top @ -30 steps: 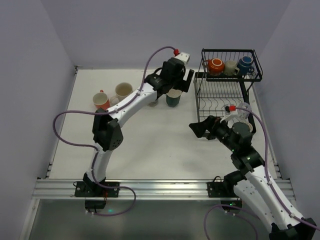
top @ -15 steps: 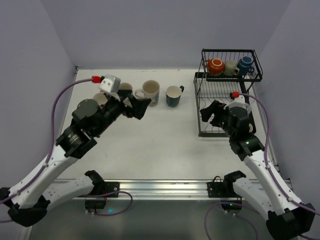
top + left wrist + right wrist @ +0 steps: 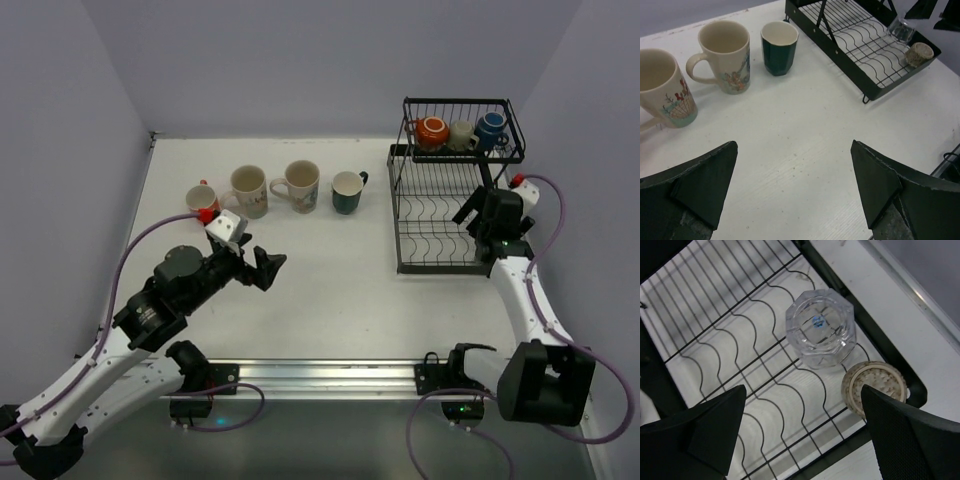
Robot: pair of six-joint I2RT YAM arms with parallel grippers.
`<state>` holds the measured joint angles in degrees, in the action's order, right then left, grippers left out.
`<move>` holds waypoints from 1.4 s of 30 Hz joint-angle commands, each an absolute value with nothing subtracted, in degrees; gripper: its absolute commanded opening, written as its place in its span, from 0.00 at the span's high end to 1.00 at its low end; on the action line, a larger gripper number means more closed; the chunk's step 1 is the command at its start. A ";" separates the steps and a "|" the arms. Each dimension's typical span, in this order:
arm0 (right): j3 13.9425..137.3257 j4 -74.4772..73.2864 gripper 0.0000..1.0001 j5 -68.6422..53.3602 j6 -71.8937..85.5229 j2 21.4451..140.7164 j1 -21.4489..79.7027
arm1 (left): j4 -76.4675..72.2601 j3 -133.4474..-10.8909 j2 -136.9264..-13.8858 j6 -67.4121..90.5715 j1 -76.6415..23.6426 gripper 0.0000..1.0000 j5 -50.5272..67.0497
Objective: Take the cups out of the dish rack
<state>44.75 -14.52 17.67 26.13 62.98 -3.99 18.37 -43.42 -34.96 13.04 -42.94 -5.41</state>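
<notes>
Four cups stand in a row on the table: orange-red [image 3: 202,199], cream [image 3: 247,188], patterned cream [image 3: 300,185] and dark teal [image 3: 348,190]. The black wire dish rack [image 3: 440,215] holds an orange cup [image 3: 431,130], a cream one [image 3: 460,134] and a blue one [image 3: 490,128] in its upper basket. My right gripper [image 3: 478,215] hangs open over the lower tray [image 3: 715,340], above a small beige cup [image 3: 874,387] and a clear glass [image 3: 821,330]. My left gripper [image 3: 268,266] is open over bare table, well short of the teal cup [image 3: 779,47].
The rack stands against the right wall, its upper basket overhanging the back of the tray. The tray's curved wire dividers [image 3: 765,390] fill most of its floor. Both patterned mugs [image 3: 725,55] sit just ahead of my left gripper [image 3: 792,150].
The left arm drew back from the teal cup to the near left, and the patterned cream mug now stands in the row. The right arm swung over the rack's right side.
</notes>
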 commanded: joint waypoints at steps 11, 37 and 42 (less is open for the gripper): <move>57.04 -10.55 0.01 21.00 20.92 82.17 -8.88 | 17.75 -42.10 -30.23 10.99 -46.84 0.00 -7.47; 48.08 -2.55 0.63 15.65 21.70 69.01 -7.30 | 17.40 -42.54 -35.06 10.72 -45.27 0.00 -7.47; 44.39 -3.42 0.63 12.31 24.69 60.13 -1.86 | 16.35 -43.77 -37.79 12.39 -44.47 0.00 -4.40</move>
<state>45.63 -7.33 15.20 22.22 64.66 -4.97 18.57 -42.24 -36.67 12.38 -44.99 -6.90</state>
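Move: The upturned glass cup in the lower rack lies about 5 cm ahead of the right hand, 5 cm to its right and some 6 cm below. The small beige cup stands roughly 7 cm nearer the base than the glass and about 1 cm farther right; the blue cup on the upper shelf is about 16 cm ahead of the right hand, 3 cm right and 5 cm higher. From the left hand, the glass is some 50 cm right, 17 cm ahead and 20 cm below. Bring the open right gripper forward, right and down, about 5 cm each way, tipping the fingers roughly 10 degrees further down, until they straddle the glass cup in front of the beige cup. Close on its sides, then lift some 7 cm while drawing back and left, levelling the fingers again and keeping the grip. ##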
